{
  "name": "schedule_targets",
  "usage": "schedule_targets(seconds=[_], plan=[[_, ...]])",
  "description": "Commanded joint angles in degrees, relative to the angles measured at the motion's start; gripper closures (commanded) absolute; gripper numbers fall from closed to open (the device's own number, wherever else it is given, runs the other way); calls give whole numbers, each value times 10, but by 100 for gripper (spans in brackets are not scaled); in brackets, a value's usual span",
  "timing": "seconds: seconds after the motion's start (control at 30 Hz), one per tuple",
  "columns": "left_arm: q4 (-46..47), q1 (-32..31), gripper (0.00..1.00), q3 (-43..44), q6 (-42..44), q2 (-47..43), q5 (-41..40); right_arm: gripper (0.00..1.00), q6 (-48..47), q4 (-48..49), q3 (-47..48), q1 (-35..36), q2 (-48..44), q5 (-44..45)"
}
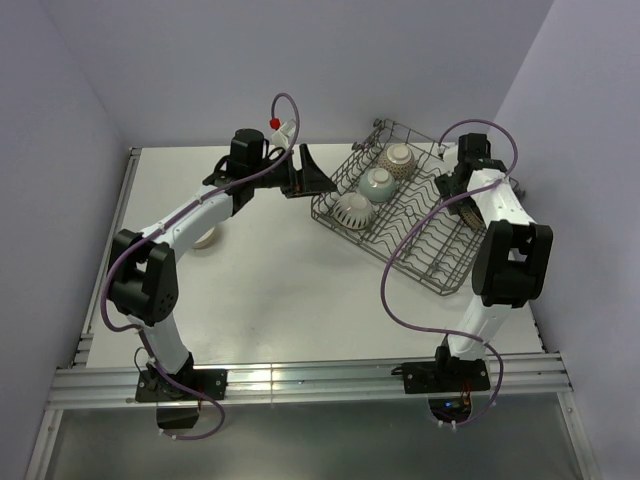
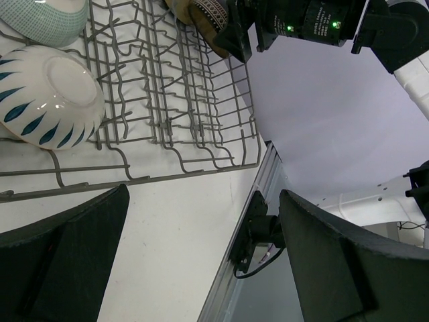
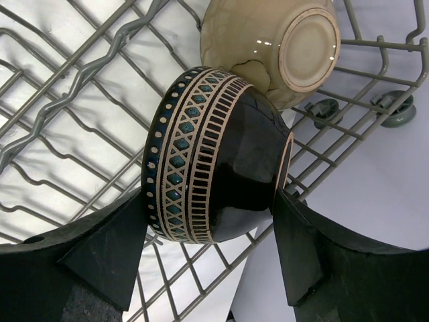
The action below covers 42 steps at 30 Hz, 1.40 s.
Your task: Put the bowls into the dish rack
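The grey wire dish rack (image 1: pixel 425 235) stands at the back right. In its far end sit a tan-brown bowl (image 1: pixel 398 157), a pale teal bowl (image 1: pixel 377 183) and a white bowl with a blue leaf pattern (image 1: pixel 353 209). My right gripper (image 3: pixel 211 201) is shut on a glossy black bowl with a patterned band (image 3: pixel 214 168), held on its side over the rack wires (image 3: pixel 80 100), next to the tan bowl (image 3: pixel 275 47). My left gripper (image 2: pixel 201 255) is open and empty, just left of the rack (image 2: pixel 174 100). A pale bowl (image 1: pixel 207 238) lies on the table, partly hidden under my left arm.
The white table (image 1: pixel 270 280) ends in a metal rail (image 1: pixel 300 380) at the front. Grey walls close in at the back and both sides. In the left wrist view the leaf-pattern bowl (image 2: pixel 47 100) and the teal bowl (image 2: pixel 40 17) lean in the rack.
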Motion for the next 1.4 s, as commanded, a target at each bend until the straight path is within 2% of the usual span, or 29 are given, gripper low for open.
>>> schedule_targets(seconds=[0.0,0.6,0.63,0.7,0.73,0.8,0.83,0.97,1.0,1.07,1.27,1.33,1.37], plan=[[25,2,1,-1,1,-10,16,100,-14,50,1,7,0,35],[16,8,1,7,1,4,27,100,-36,49,-32,32,29,48],[16,7,1,7,1,4,27,91,-36,47,-31,33,31,49],[14,8,0,7,0,5,27,83,-32,41,-28,35,36,48],[14,7,1,7,0,5,27,72,-30,39,-27,36,37,45],[15,8,1,4,1,4,27,63,-31,36,-25,37,38,44],[13,9,0,4,1,4,25,54,-31,35,-24,38,40,44],[6,9,0,5,9,4,23,41,-29,26,-20,39,43,42],[6,9,0,4,11,3,22,34,-29,26,-21,38,42,42],[4,9,1,5,15,2,20,27,-30,28,-27,39,38,42],[4,12,1,4,18,-2,19,13,-29,34,-37,40,37,44],[4,12,1,4,21,-3,20,1,-28,39,-41,42,37,49],[4,12,0,4,21,-3,19,0,-25,49,-48,44,35,52]])
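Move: The right hand still grips the patterned bowl over its place in the dish rack, a spot about 4 cm below the hand and 1 cm to its left, level with it fore and aft. A beige bowl stands some 7 cm ahead of the hand, straight ahead, the green bowl 7 cm ahead and 24 cm left, all about 5 cm lower. From the left hand that rack spot is roughly 38 cm to the right, level, 18 cm below. Down goes the right hand, about 3 cm at first, bringing the gripped patterned bowl onto the rack wires close behind the beige bowl and tilting it by well under 10 degrees. It holds there briefly, then opens its fingers to nearly full width while sinking another 1 cm and easing slightly left. ##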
